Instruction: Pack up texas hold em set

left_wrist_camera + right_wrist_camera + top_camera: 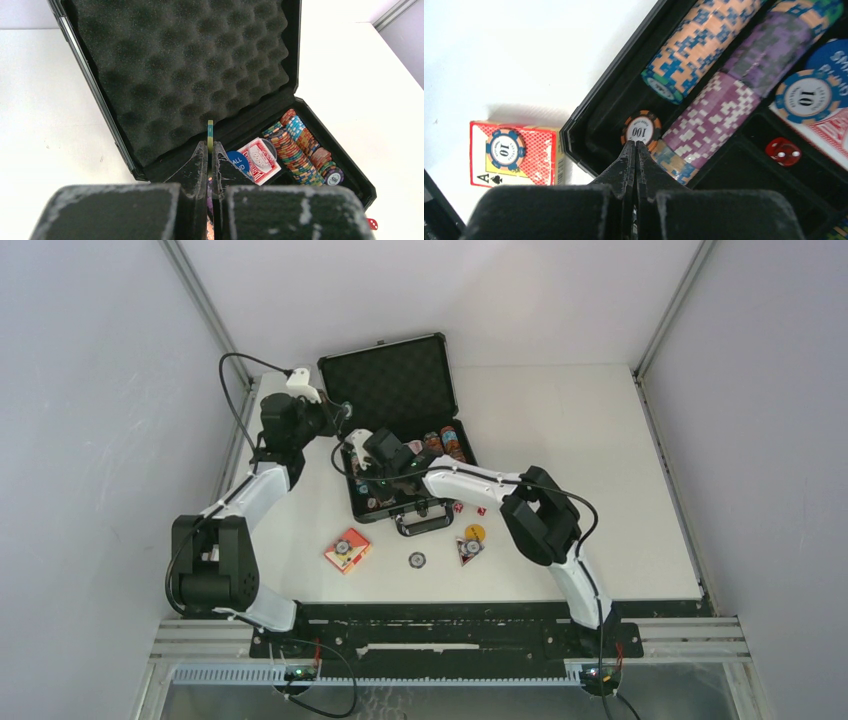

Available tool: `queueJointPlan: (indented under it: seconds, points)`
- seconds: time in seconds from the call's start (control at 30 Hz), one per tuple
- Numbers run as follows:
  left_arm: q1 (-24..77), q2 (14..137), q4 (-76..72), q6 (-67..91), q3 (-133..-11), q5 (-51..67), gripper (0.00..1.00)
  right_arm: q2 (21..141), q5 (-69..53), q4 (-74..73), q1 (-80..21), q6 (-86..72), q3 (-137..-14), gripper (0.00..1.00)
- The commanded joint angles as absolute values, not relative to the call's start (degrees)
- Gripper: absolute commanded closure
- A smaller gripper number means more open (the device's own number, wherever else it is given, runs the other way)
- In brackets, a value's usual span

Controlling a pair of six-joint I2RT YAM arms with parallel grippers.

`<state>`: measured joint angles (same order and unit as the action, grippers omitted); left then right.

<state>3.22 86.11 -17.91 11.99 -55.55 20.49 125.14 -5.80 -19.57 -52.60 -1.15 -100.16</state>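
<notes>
The black briefcase (440, 380) lies open at the back of the table, its foam lid (180, 65) leaning back. Its tray holds rows of multicoloured poker chips (295, 150), a red card box (259, 160), a blue button (237, 161) and a red die (783, 151). My left gripper (210, 146) hovers over the tray's rear edge, shut on a poker chip (210, 129) held edge-on. My right gripper (634, 144) is shut with nothing in it, its tips right at an orange 100 chip (640, 130) lying in the tray's left channel beside purple chip rows (714, 117).
On the table in front of the case lie a second red card box (347, 550) with a blue chip on it, a loose chip (417, 560), a yellow button (474, 533), a chip on a red piece (468, 549) and two red dice (458, 507). The case handle (425, 522) faces me.
</notes>
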Motion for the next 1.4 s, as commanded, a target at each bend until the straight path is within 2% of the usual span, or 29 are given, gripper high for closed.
queueJointPlan:
  seconds: [0.0,0.4,0.73,0.83,1.0,1.03,1.2,1.27,1.37]
  points:
    - [3.4,84.7,-20.3,11.1,-55.5,20.1,1.00,126.2,-8.2,-21.7,-53.0,-0.2,-99.9,1.00]
    - [3.4,84.6,-20.2,10.9,-55.4,19.6,1.00,130.8,-9.1,-24.3,-53.2,0.0,-102.8,1.00]
    - [3.4,84.5,-20.0,10.7,-55.4,19.2,1.00,136.1,-8.0,-26.4,-51.2,-0.9,-112.5,1.00]
    - [3.4,84.6,-20.0,10.6,-55.4,19.2,1.00,134.8,-7.4,-26.5,-50.9,-0.8,-113.0,1.00]
    - [3.4,84.4,-20.1,10.7,-55.4,19.3,1.00,127.6,-6.7,-22.5,-50.8,-1.0,-107.0,1.00]
    - [3.4,84.4,-20.2,10.8,-55.4,19.5,1.00,126.0,-6.8,-21.8,-50.8,-1.2,-105.7,0.97]
    - [3.4,84.4,-20.4,11.1,-55.4,19.7,1.00,124.0,-7.4,-22.4,-51.0,-1.4,-103.6,0.68]
    - [3.4,84.3,-20.5,11.1,-55.3,19.7,1.00,124.1,-7.3,-23.2,-51.1,-1.5,-103.5,0.64]
    - [3.4,84.1,-20.5,11.1,-55.2,19.6,1.00,124.4,-7.6,-24.7,-51.5,-1.5,-103.7,0.64]
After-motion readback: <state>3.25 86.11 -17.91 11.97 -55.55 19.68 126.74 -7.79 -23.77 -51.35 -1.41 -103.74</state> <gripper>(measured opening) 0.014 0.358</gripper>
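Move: The loose 100 chip lies on the case floor about 5 cm below the right fingertips, some 2 cm to their left and 1 cm ahead. From the same hand, the pink stack is about 6 cm ahead and 1 cm right, the orange-blue stack about 10 cm ahead and 5 cm left, and the card box 10 cm back and 7 cm left. From the left hand, the 100 chip is about 14 cm back, 4 cm right and 19 cm below. With its shut fingertips the right hand nudges the loose 100 chip in the case's front-left slot: it sinks about 5 cm, drawing back slightly at first, then working forward and left by about 2 cm near the bottom. It lifts again by nearly 5 cm, easing right, and the fingers open about a third above the chip. ##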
